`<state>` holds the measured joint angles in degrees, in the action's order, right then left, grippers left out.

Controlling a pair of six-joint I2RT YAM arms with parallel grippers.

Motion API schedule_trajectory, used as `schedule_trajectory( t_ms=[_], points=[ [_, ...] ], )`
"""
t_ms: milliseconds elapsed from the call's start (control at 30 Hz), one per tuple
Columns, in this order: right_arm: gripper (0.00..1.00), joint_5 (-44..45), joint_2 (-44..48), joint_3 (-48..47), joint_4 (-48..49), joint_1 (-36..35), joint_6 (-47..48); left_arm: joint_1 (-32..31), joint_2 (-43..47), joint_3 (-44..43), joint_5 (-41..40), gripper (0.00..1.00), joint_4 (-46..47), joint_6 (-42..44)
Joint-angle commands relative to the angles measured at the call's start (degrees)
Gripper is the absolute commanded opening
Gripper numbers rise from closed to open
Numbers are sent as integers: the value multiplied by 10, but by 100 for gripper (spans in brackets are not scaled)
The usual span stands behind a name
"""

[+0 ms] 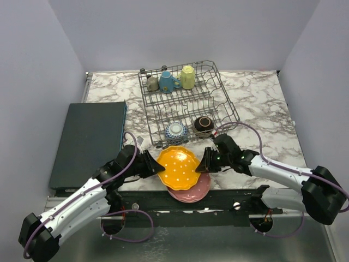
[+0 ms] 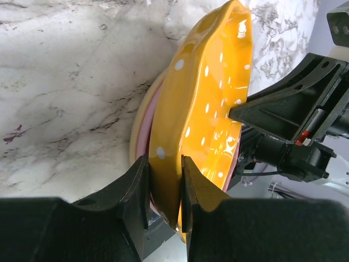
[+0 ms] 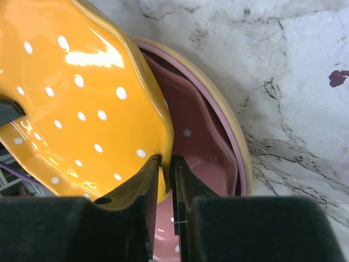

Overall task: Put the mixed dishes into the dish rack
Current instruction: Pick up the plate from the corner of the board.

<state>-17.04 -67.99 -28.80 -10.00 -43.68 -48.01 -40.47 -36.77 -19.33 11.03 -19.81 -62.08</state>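
Note:
A scalloped orange plate with white dots (image 1: 178,166) (image 2: 212,109) (image 3: 82,109) is lifted and tilted above a stack of pink plates (image 1: 193,188) (image 3: 202,142) at the table's near edge. My left gripper (image 1: 158,169) (image 2: 163,164) is shut on the orange plate's left rim. At the opposite rim my right gripper (image 1: 206,161) (image 3: 166,161) has its jaws slightly apart, the rim between them with a thin gap on one side. The dish rack (image 1: 218,93) stands behind, holding a grey mug (image 1: 152,83), a blue mug (image 1: 167,82), a yellow mug (image 1: 187,77), a patterned bowl (image 1: 175,131) and a brown bowl (image 1: 204,125).
A dark flat mat (image 1: 90,142) lies left of the rack on the marble tabletop (image 1: 262,109). The rack's near edge is just beyond both grippers. Walls close in the table on the left, right and back.

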Motion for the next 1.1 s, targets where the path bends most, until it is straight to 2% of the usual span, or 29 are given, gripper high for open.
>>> schedule_trajectory(
  t_ms=[0,267,533,800,1067],
  points=[
    [23,33,43,-22,-20,-5,-7,-2,32,-49,46,0,53,-15],
    [42,50,82,-35,-61,-5,-6,-1,47,-69,42,0,40,-15],
    [66,55,153,-25,-67,-5,-18,-1,71,-82,42,0,35,-26],
    [72,31,237,-4,-36,-5,-51,-1,94,-95,48,0,40,-47],
    [73,-13,266,11,20,-5,-88,-1,107,-127,57,0,53,-59]
  ],
)
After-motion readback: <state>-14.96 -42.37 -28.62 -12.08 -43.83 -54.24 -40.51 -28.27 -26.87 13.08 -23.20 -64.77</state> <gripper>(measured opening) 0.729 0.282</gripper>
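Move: The orange plate is already held at its left rim by the left hand, its middle about 8 cm to that hand's right and roughly level; the dish rack it goes to has its middle some 30 cm ahead and 12 cm right. The pink plate lies about 6 cm back, 13 cm right and 6 cm below; the blue-patterned bowl is about 17 cm ahead and 7 cm right. From the right hand, at the other rim, the orange plate's middle is about 8 cm left. Straight up go both hands, lifting the orange plate off over the pink one: the left keeps its pinch on the left rim and rises about 8 cm, its fingers tipping up some 10 degrees. The right spreads its fingers wide to free the opposite rim, yet follows it up about 11 cm, tilting its fingertips upward, with the rim still between them. ##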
